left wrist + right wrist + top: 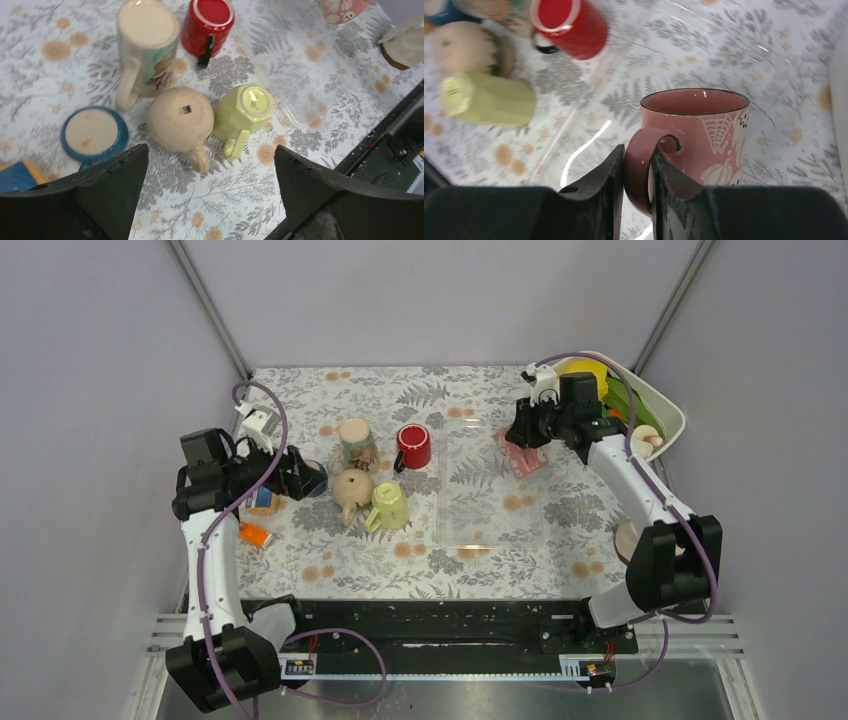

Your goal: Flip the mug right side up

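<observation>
A pink mug with a web and pumpkin print [704,135] is held by its handle between the fingers of my right gripper [639,160], which is shut on it. Its mouth faces up in the right wrist view. In the top view the pink mug [527,458] hangs under my right gripper [522,435], over the far right corner of a clear tray [490,510]. It is lifted off the surface. My left gripper [210,152] is open and empty, above the table near a group of mugs at the left [300,475].
Several mugs stand bottom up: a tall cream one [146,45], a round beige one [180,120], a yellow-green one [245,112], a blue one [92,132]. A red mug [207,25] stands beside them. A white bin [668,410] stands at the far right.
</observation>
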Tool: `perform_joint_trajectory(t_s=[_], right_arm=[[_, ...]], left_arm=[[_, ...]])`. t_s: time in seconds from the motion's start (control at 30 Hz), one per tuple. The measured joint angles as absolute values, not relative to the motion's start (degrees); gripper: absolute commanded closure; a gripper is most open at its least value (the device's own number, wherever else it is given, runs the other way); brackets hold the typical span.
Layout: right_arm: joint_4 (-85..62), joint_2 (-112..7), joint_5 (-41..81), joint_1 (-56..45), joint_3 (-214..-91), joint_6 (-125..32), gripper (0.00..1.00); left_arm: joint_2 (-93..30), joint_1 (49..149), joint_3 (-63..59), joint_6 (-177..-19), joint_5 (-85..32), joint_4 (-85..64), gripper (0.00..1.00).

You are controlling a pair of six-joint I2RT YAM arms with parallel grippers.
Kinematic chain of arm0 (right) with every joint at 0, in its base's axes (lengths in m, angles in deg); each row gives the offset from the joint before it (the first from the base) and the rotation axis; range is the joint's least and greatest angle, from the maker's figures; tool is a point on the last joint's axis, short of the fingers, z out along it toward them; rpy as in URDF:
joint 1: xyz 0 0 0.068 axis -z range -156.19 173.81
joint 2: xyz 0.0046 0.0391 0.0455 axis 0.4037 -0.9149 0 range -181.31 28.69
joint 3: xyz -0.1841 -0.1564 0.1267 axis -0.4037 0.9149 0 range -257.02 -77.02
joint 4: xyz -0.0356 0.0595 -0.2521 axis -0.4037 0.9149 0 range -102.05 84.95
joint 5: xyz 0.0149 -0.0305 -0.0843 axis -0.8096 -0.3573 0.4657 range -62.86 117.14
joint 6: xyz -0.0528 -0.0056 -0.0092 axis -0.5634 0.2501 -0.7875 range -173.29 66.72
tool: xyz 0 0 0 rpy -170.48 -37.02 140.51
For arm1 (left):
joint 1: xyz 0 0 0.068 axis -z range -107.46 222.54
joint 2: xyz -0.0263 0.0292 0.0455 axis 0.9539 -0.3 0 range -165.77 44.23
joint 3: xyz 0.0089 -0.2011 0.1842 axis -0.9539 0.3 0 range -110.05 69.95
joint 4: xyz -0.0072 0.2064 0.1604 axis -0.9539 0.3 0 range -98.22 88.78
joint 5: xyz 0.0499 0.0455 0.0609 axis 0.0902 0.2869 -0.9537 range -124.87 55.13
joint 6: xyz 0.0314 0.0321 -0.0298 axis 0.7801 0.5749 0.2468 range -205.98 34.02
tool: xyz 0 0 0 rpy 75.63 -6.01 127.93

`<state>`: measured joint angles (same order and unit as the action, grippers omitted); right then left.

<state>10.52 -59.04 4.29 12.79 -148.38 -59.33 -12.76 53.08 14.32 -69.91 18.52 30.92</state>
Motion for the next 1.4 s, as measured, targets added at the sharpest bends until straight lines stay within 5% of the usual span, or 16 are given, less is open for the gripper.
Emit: perform_joint_trajectory(t_s=[0.27, 0.53, 1.2, 1.4], right_arm=[[12.22, -44.00, -21.26, 11.91, -148.42, -62.06, 1.00], [7.55, -31.83, -37.61, 7.17, -143.24, -61.30, 1.00], [6.65, -29.09, -40.45, 5.92, -137.54, -63.35, 1.00], [5.82, -28.35, -40.91, 5.75, -136.95, -62.91, 1.00]], left_arm=[[-23.27, 73.91, -1.64, -69.45, 14.21, 32.16, 0.01], [-46.77, 88.42, -26.45, -75.94, 15.68, 33.80, 0.01], [-54.99, 102.54, -30.21, -82.02, 20.75, 39.81, 0.01], [-56.10, 104.33, -30.23, -81.99, 20.64, 40.12, 0.15]])
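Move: Held by its handle in the right hand, the pink mug sits some 3 cm to the right of that hand's fingers, 1 cm ahead and 4 cm lower. The open left gripper is about 44 cm to the right hand's left and 15 cm back. From the left hand the pink mug lies roughly 47 cm right, 16 cm ahead, 13 cm lower; the red mug 23 cm right, 21 cm ahead, the lime mug 16 cm right, 7 cm ahead, both some 19 cm below. Drawing the pink mug back about 21 cm, up 15 and left 9, the right hand swings nearly 50 degrees counter-clockwise with its left side rising, then almost stops, keeping its grip on the handle. The left hand sweeps some 28 cm right, arching up and forward and back again while turning clockwise and tipping down, until one finger of its still wide gripper reaches into the mug's mouth. ##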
